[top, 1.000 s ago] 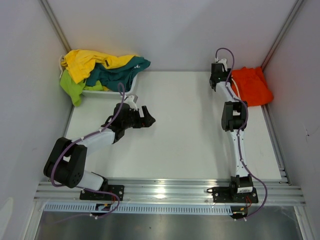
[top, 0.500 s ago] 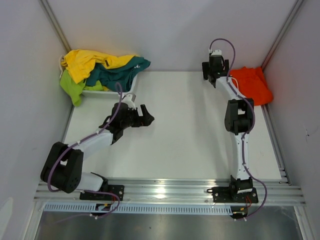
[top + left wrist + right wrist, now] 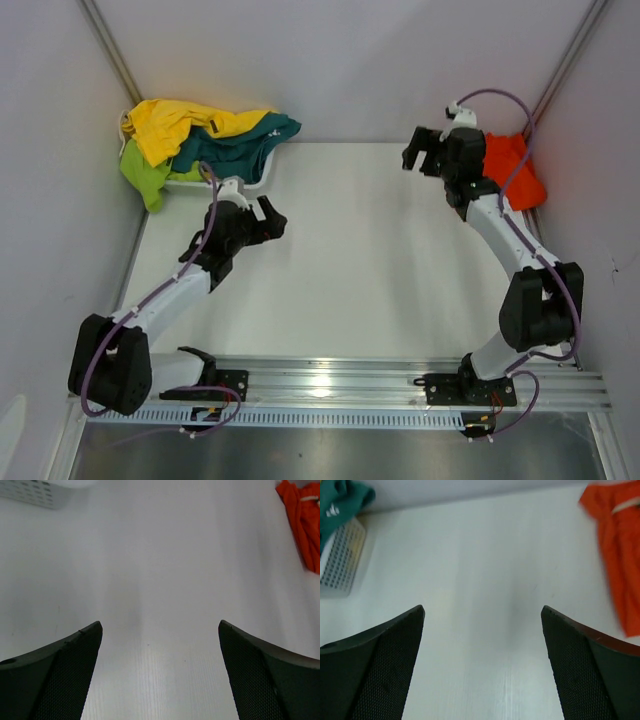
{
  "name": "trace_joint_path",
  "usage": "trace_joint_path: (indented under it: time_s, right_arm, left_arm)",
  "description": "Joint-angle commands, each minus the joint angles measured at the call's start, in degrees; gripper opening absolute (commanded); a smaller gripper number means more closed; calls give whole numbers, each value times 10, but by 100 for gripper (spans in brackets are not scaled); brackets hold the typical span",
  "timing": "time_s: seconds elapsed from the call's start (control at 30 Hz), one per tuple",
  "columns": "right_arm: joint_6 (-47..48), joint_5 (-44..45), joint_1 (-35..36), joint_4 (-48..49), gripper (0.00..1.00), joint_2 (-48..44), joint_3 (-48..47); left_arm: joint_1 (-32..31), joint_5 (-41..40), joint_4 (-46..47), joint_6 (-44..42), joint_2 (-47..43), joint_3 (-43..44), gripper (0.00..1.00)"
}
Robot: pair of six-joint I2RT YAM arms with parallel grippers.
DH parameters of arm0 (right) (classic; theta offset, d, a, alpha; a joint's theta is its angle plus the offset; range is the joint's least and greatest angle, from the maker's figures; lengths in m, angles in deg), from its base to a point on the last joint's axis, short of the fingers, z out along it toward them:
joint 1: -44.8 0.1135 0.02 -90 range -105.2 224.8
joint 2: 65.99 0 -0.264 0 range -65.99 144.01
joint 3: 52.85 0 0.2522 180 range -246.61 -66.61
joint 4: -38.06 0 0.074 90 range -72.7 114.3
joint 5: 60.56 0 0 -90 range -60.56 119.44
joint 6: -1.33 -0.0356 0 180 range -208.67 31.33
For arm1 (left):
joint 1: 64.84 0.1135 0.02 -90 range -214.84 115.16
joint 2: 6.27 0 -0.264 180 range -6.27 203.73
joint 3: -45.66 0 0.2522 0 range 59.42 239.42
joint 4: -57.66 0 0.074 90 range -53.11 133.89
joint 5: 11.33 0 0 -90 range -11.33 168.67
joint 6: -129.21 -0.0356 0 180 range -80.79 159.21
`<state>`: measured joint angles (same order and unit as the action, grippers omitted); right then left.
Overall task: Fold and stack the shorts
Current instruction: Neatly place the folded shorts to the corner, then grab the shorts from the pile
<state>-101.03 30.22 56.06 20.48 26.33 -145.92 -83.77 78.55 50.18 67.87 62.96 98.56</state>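
Folded orange shorts lie at the table's back right corner; they also show in the left wrist view and the right wrist view. Yellow shorts, teal shorts and lime-green shorts are heaped in the white basket at the back left. My right gripper hovers just left of the orange pair, open and empty. My left gripper hangs over bare table in front of the basket, open and empty.
The table is walled on the left, right and back. The basket's perforated wall shows at the left of the right wrist view and its corner at the top left of the left wrist view. An aluminium rail runs along the near edge.
The right arm has swung its elbow out toward the right wall, and its gripper has turned away from the orange shorts to face left. The left gripper has drawn back-left toward the basket.
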Motion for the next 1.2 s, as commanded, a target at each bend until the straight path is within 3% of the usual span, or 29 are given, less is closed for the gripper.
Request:
trace_joint_path:
  time_s: [0.0,0.2,0.37,0.53,0.73,0.93,1.17]
  right_arm:
    - [-75,-46,43,67,100,-36,108]
    - [-57,35,137,77,99,-82,186]
    - [-70,34,172,92,99,-115,224]
    - [-70,37,191,98,99,-126,246]
    - [-73,19,196,105,99,-122,253]
    - [-75,14,199,118,99,-132,267]
    - [-81,-1,199,128,100,-131,273]
  left_arm:
    - [35,-47,-52,27,19,89,99]
    - [122,-36,-100,67,78,219,99]
    - [217,-37,-130,126,154,318,99]
    - [282,-27,-67,190,197,334,99]
    - [303,-104,-94,220,231,371,99]
    - [324,-144,22,265,259,339,99]
    - [339,-177,69,259,352,416,95]
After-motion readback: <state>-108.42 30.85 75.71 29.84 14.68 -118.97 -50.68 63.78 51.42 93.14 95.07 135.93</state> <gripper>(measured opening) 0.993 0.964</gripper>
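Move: For the left hand the yellow shorts lie about 22 cm ahead, 23 cm to its left and a few centimetres higher, heaped on the basket. The teal cloth is some 17 cm ahead and 9 cm left, roughly level with the hand; the green cloth 12 cm ahead, 29 cm left, 5 cm lower. From the right hand, the yellow shorts are about 8 cm ahead, 56 cm left, 8 cm down; the folded red shorts 13 cm ahead, 27 cm right, 24 cm down. Towards the yellow shorts' left end the open left hand sweeps about 29 cm left and 18 cm forward, rising some 10 cm before sinking back a little, its wrist swinging roughly 55 degrees counter-clockwise until the yellow waistband shows between the fingers; touch can't be made out. The empty right hand withdraws from the red shorts, about 13 cm back, 13 cm left and 9 cm down, then nearly rests, fingers still wide. ##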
